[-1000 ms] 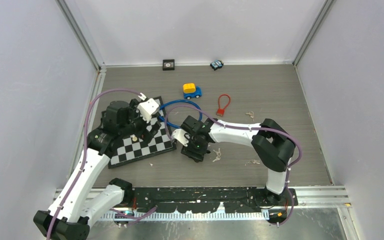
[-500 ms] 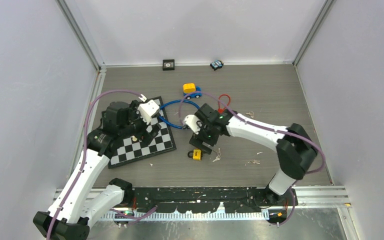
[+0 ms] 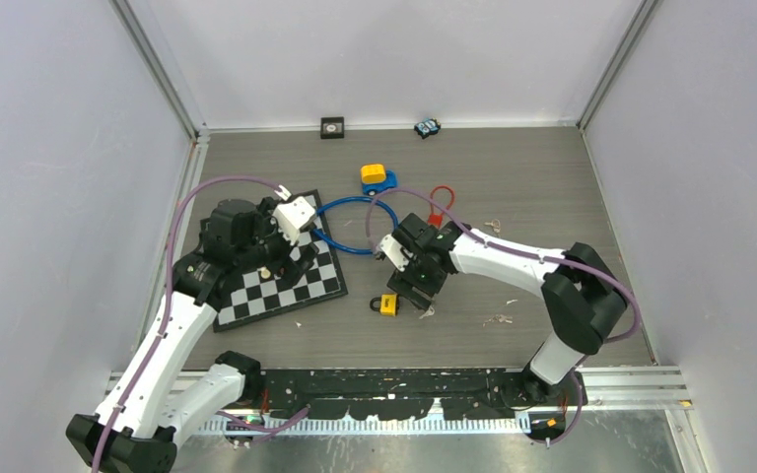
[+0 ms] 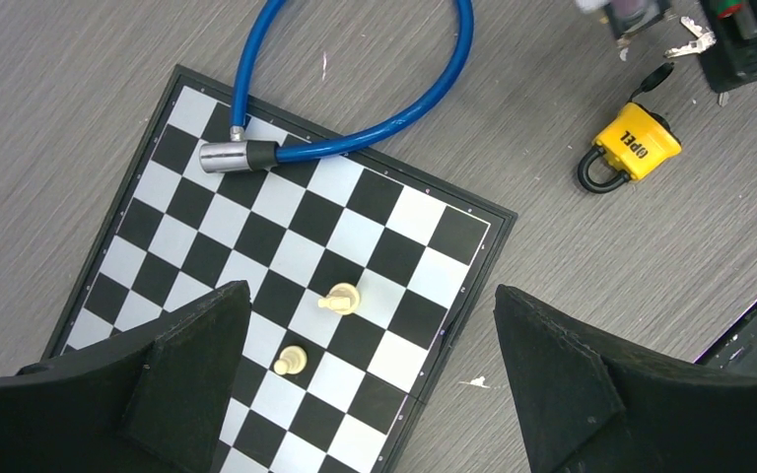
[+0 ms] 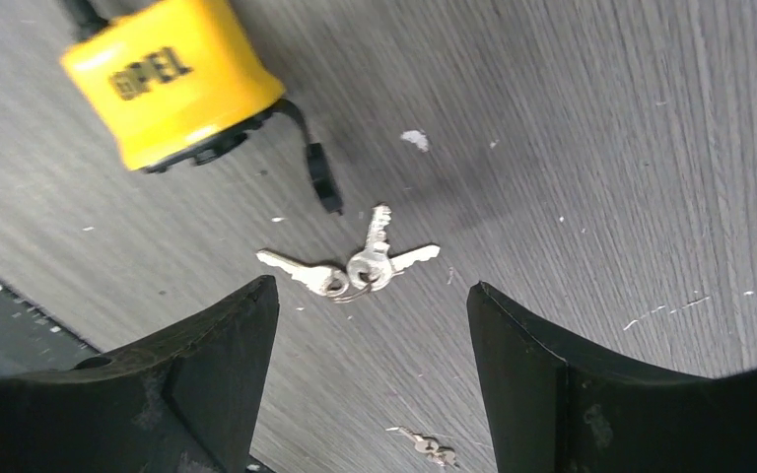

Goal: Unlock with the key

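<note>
The yellow padlock [image 3: 388, 304] lies on the table, its black shackle pointing left; it also shows in the right wrist view as the padlock [image 5: 172, 84] with its black keyhole flap [image 5: 323, 177] hanging open. A bunch of silver keys [image 5: 350, 266] lies just right of it, seen from above as keys [image 3: 427, 311]. My right gripper [image 5: 373, 286] hovers open right over those keys, holding nothing; from above the right gripper [image 3: 417, 289] stands beside the padlock. My left gripper [image 4: 371, 290] hangs open and empty above the chessboard [image 4: 207, 246], far from the padlock [image 4: 636, 148].
A blue cable lock [image 3: 350, 227] rests partly on the chessboard [image 3: 296, 296], which carries two pale chess pieces [image 4: 340, 298]. A red cable lock [image 3: 441, 205], a blue-and-yellow toy car [image 3: 378, 178] and more key bunches [image 3: 500, 319] [image 3: 493, 226] lie around.
My right gripper has let the padlock down on the table, opened, lifted away to the right and come over the keys. The left arm has stayed still.
</note>
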Robot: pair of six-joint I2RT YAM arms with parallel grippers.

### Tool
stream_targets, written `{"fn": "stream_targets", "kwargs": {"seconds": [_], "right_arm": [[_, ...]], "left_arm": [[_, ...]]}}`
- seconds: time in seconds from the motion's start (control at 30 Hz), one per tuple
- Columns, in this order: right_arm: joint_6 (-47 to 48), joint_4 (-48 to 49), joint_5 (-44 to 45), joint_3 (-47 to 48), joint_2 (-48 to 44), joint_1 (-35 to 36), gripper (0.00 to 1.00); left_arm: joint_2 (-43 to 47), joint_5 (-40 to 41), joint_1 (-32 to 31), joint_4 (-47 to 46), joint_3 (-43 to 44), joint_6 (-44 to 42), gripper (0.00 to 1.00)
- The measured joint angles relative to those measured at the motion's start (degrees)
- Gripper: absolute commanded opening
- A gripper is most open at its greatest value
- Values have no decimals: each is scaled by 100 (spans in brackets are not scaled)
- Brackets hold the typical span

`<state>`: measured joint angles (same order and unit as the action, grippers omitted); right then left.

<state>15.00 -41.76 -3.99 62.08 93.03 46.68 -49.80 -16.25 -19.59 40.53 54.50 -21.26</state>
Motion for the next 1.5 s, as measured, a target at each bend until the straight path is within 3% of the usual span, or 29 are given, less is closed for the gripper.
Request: {"fn": "stream_targets", "kwargs": {"seconds": [0.37, 0.77, 1.27, 1.5], "right_arm": [[-63, 33, 789, -146, 382, -81, 59], [-59, -210, 295, -146, 407, -417, 33], [-208, -358, -442, 103, 603, -656, 35], [-258, -363, -546, 223, 778, -688, 31]], "left_arm": [[-20, -125, 0, 0, 0, 2, 96], [-20, -184, 0, -2, -2, 2, 96], [-20, -247, 0, -2, -4, 2, 96], [-20, -284, 0, -9, -22, 2, 96]]}}
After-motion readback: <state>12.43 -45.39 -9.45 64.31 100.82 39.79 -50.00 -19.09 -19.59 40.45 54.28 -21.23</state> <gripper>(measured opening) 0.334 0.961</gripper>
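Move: The keys lie almost under my right hand, about 1 cm back and 4 cm below its fingertips. The yellow padlock stands some 8 cm to this hand's left and 2 cm back. A second bunch of keys lies about 13 cm to the hand's right and 4 cm back. From my left hand the first keys are roughly 23 cm to the right, 5 cm back and 21 cm below. With my right hand I sink some 3 cm to the keys while sweeping about 4 cm right, then come back left by about 2 cm, staying low. My fingers close from about three-quarters to one-third open and bracket the key ring without shutting on it. The wrist swings the fingertips back towards my base by about 10 degrees and turns slightly clockwise. ##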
